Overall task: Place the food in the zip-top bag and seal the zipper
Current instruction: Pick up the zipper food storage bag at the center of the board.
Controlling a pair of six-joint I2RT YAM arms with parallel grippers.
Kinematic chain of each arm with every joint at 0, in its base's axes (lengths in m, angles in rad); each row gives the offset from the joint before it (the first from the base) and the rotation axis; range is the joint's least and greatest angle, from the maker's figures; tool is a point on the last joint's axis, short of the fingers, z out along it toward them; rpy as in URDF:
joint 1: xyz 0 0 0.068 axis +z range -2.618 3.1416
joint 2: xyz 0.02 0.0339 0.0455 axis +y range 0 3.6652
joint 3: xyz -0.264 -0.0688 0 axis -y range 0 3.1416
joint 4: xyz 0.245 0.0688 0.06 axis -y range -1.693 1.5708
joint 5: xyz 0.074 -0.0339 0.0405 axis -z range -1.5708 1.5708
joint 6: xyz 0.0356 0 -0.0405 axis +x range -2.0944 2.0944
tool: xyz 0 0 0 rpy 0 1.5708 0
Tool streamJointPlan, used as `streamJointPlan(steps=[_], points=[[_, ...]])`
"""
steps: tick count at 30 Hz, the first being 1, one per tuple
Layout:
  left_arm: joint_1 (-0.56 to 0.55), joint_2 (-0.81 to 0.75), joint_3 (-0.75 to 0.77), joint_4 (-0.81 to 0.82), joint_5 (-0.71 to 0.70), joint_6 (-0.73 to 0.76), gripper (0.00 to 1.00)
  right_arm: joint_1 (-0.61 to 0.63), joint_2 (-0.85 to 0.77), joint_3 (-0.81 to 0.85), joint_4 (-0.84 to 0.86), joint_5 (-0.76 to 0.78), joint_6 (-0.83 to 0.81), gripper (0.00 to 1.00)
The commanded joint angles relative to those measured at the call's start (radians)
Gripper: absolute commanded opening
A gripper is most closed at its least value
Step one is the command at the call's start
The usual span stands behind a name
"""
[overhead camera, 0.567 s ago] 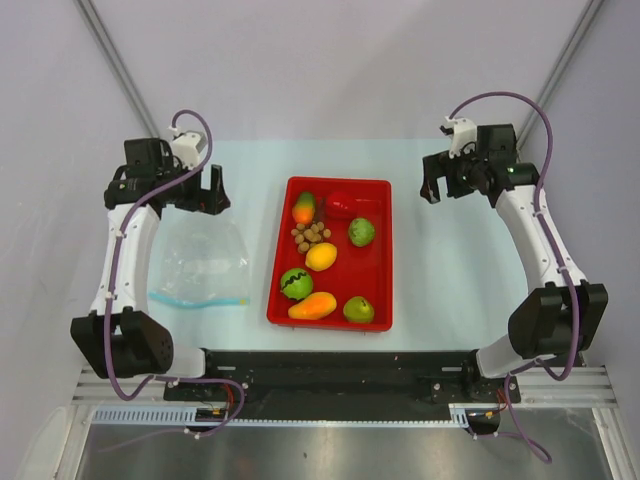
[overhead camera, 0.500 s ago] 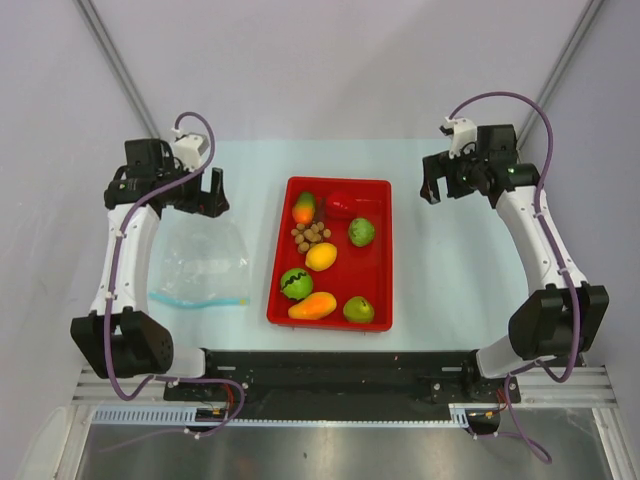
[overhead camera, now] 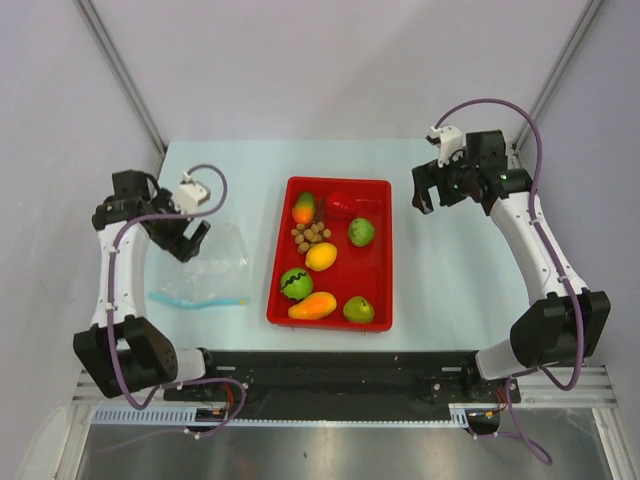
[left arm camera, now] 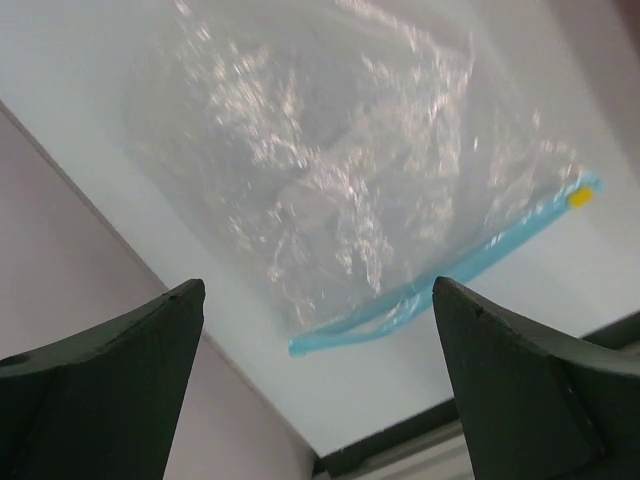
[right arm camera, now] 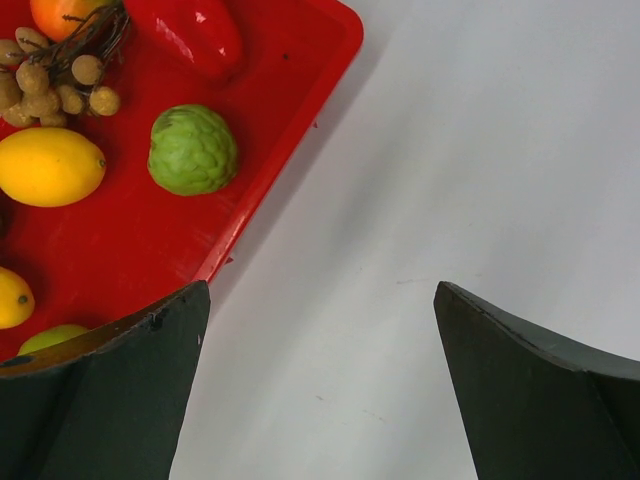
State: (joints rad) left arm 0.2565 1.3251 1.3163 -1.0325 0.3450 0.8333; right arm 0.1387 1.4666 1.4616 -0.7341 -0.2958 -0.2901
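The clear zip-top bag (overhead camera: 212, 268) lies flat and empty on the table, left of the tray. Its light-blue zipper (overhead camera: 200, 299) runs along the near edge. My left gripper (overhead camera: 188, 243) hovers open and empty over the bag's far left part. In the left wrist view the bag (left arm camera: 330, 150) and zipper (left arm camera: 450, 270) lie beyond my open gripper (left arm camera: 315, 290). The food lies in the red tray (overhead camera: 385, 255): mangoes (overhead camera: 304, 208), green fruits (overhead camera: 361, 232), a lemon (overhead camera: 321, 256), a red piece (overhead camera: 340, 204) and a bunch of longans (overhead camera: 311, 235). My right gripper (overhead camera: 424, 196) is open and empty, right of the tray's far corner.
The right wrist view shows the tray's rim (right arm camera: 270, 180), a green fruit (right arm camera: 192, 150), the lemon (right arm camera: 48, 166) and longans (right arm camera: 55, 85), with bare table between my open gripper's (right arm camera: 320, 290) fingers. A yellow tab (left arm camera: 579, 197) sits at one end of the zipper.
My left gripper has swung from beyond the bag's far edge back and to the left, over the bag. My right gripper has moved slightly left toward the tray.
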Motion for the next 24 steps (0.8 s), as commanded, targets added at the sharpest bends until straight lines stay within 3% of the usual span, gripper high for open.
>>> streamJointPlan(steps=[1,6,9,18,24], points=[[0.055,-0.084,-0.197,-0.006,-0.07,0.421,1.0,0.03,-0.038,-0.004,-0.001,0.012,-0.03,1.0],[0.084,-0.178,-0.374,0.057,-0.048,0.734,1.0,0.05,-0.031,-0.014,0.001,0.024,-0.041,1.0],[0.086,-0.208,-0.463,0.054,-0.032,0.84,1.0,0.061,-0.028,-0.015,-0.004,0.037,-0.052,1.0],[0.081,-0.144,-0.601,0.159,-0.112,0.92,1.0,0.072,-0.052,-0.035,0.002,0.075,-0.058,1.0],[0.081,-0.118,-0.69,0.354,-0.133,0.928,1.0,0.076,-0.051,-0.037,0.004,0.078,-0.057,1.0]])
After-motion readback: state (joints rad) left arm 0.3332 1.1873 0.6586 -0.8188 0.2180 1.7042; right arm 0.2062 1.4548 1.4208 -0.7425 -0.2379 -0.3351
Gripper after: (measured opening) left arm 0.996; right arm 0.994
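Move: The bag's blue zipper edge, where I am headed, lies about 10 cm back from my left hand, some 4 cm to its left and roughly 19 cm below. The zipper's yellow end is equally far back but 7 cm to the right. Over in the red tray, the striped melon sits about 19 cm right and 6 cm back, the papaya some 23 cm right and 11 cm back. From my right hand the zipper edge is about 50 cm left and 19 cm back, 23 cm below. I bring my wide-open left hand down about 16 cm onto the near side of the bag, drawing back some 9 cm over the film early on and then sinking almost straight down over the left part of the blue zipper edge. Meanwhile I turn the wrist clockwise nearly 40 degrees and tilt the hand's left side up, so that my fingers come to straddle the strip from above. ##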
